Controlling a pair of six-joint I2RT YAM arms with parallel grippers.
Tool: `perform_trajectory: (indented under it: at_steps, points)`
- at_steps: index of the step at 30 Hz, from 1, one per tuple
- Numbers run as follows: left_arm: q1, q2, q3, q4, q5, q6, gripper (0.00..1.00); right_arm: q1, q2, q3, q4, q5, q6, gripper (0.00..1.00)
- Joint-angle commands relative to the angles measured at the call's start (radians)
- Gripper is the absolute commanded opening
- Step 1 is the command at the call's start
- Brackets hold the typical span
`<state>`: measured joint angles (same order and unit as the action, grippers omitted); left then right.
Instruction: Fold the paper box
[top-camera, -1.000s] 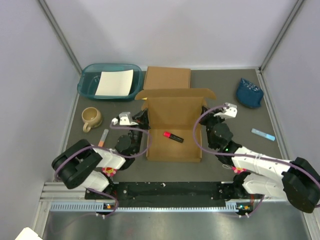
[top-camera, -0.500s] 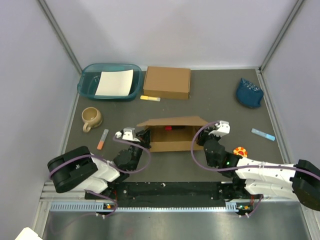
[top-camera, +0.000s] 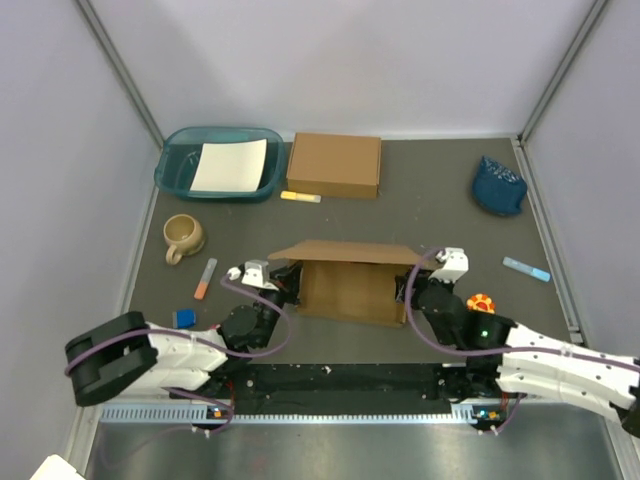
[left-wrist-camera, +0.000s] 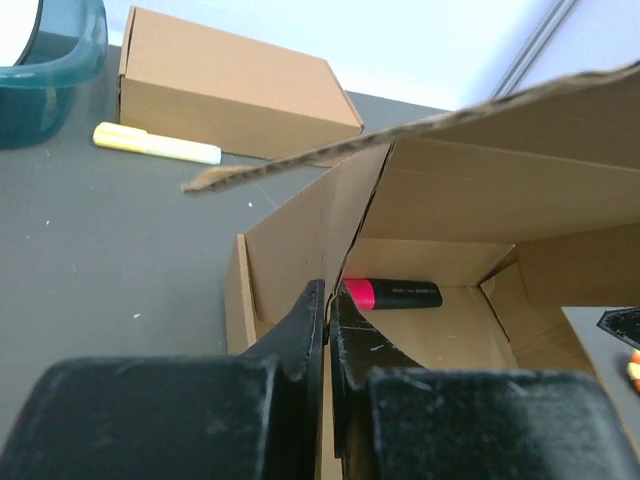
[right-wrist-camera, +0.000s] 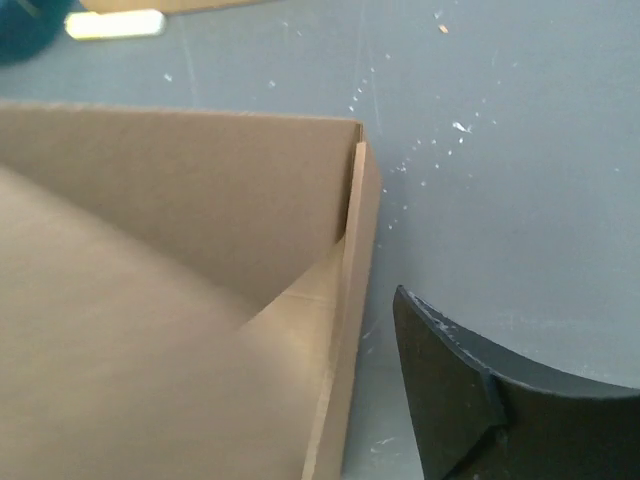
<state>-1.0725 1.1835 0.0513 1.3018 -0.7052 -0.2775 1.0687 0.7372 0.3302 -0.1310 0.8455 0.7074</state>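
The paper box (top-camera: 350, 285) stands in the middle of the table near the arms, its lid (top-camera: 345, 252) hanging half-lowered over the tray. Inside lies a pink-and-black marker (left-wrist-camera: 395, 294). My left gripper (top-camera: 283, 282) is shut on the left side flap of the box's lid, with the cardboard pinched between its fingertips (left-wrist-camera: 327, 295). My right gripper (top-camera: 410, 288) is at the box's right wall (right-wrist-camera: 355, 260) and stands open. One dark finger (right-wrist-camera: 450, 390) is off the wall over the mat; the other is hidden behind the cardboard.
A closed brown box (top-camera: 334, 165) and a teal tray (top-camera: 172, 172) holding white paper (top-camera: 230, 165) stand at the back. A yellow marker (top-camera: 300, 197), a mug (top-camera: 183, 236), an orange marker (top-camera: 204, 279), a blue block (top-camera: 184, 318), an orange toy (top-camera: 481, 302), a light-blue pen (top-camera: 526, 269) and a blue pouch (top-camera: 498, 186) lie around.
The box's lid has swung from lying open toward the back to hanging over the tray, and the tray has stayed about where it was. My right gripper has opened and let go of the lid's right side flap.
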Motion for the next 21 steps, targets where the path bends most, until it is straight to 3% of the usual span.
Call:
perform_trajectory:
  at_steps: [1, 4, 6, 16, 21]
  points:
    - [-0.006, -0.133, -0.076, -0.126, -0.023, -0.048, 0.03, 0.014, -0.171, 0.055, -0.137, -0.069, -0.049, 0.74]
    - [-0.007, -0.139, -0.1, -0.095, -0.028, -0.031, 0.02, 0.014, -0.28, 0.058, -0.188, -0.118, -0.069, 0.82]
    - [-0.007, -0.139, -0.105, -0.104, -0.028, -0.037, 0.01, 0.014, -0.338, 0.047, -0.19, -0.132, -0.083, 0.99]
    - [-0.056, -0.067, -0.008, -0.275, -0.091, -0.045, 0.0, 0.014, -0.436, 0.082, -0.21, -0.114, -0.114, 0.99]
    - [-0.063, -0.027, -0.001, -0.363, -0.135, -0.118, 0.0, 0.016, -0.594, 0.101, -0.037, -0.257, -0.323, 0.98]
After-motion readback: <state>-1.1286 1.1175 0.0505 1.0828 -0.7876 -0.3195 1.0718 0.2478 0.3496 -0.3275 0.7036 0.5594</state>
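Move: The left hand holds the left edge of the lid; the open box beneath has its middle about 12 cm to that hand's right, 3 cm ahead and 8 cm below. The black-and-red marker in it is some 11 cm right, 5 cm ahead and 10 cm below, and the yellow marker about 23 cm ahead, 1 cm right. From the right hand the box's middle is about 12 cm left, 2 cm ahead, 5 cm below; the orange flower lies some 17 cm right, 2 cm back. The right hand opens the rest of the way and draws clear of the lid's right front corner, rising about 6 cm while easing back some 3 cm and a little to its right, its fingers tipping up and swinging counter-clockwise. The left hand, still shut on the lid's left edge, lifts about a centimetre, then sinks some 4 cm with a slight downward tip, bringing that side of the lid down towards the box. ##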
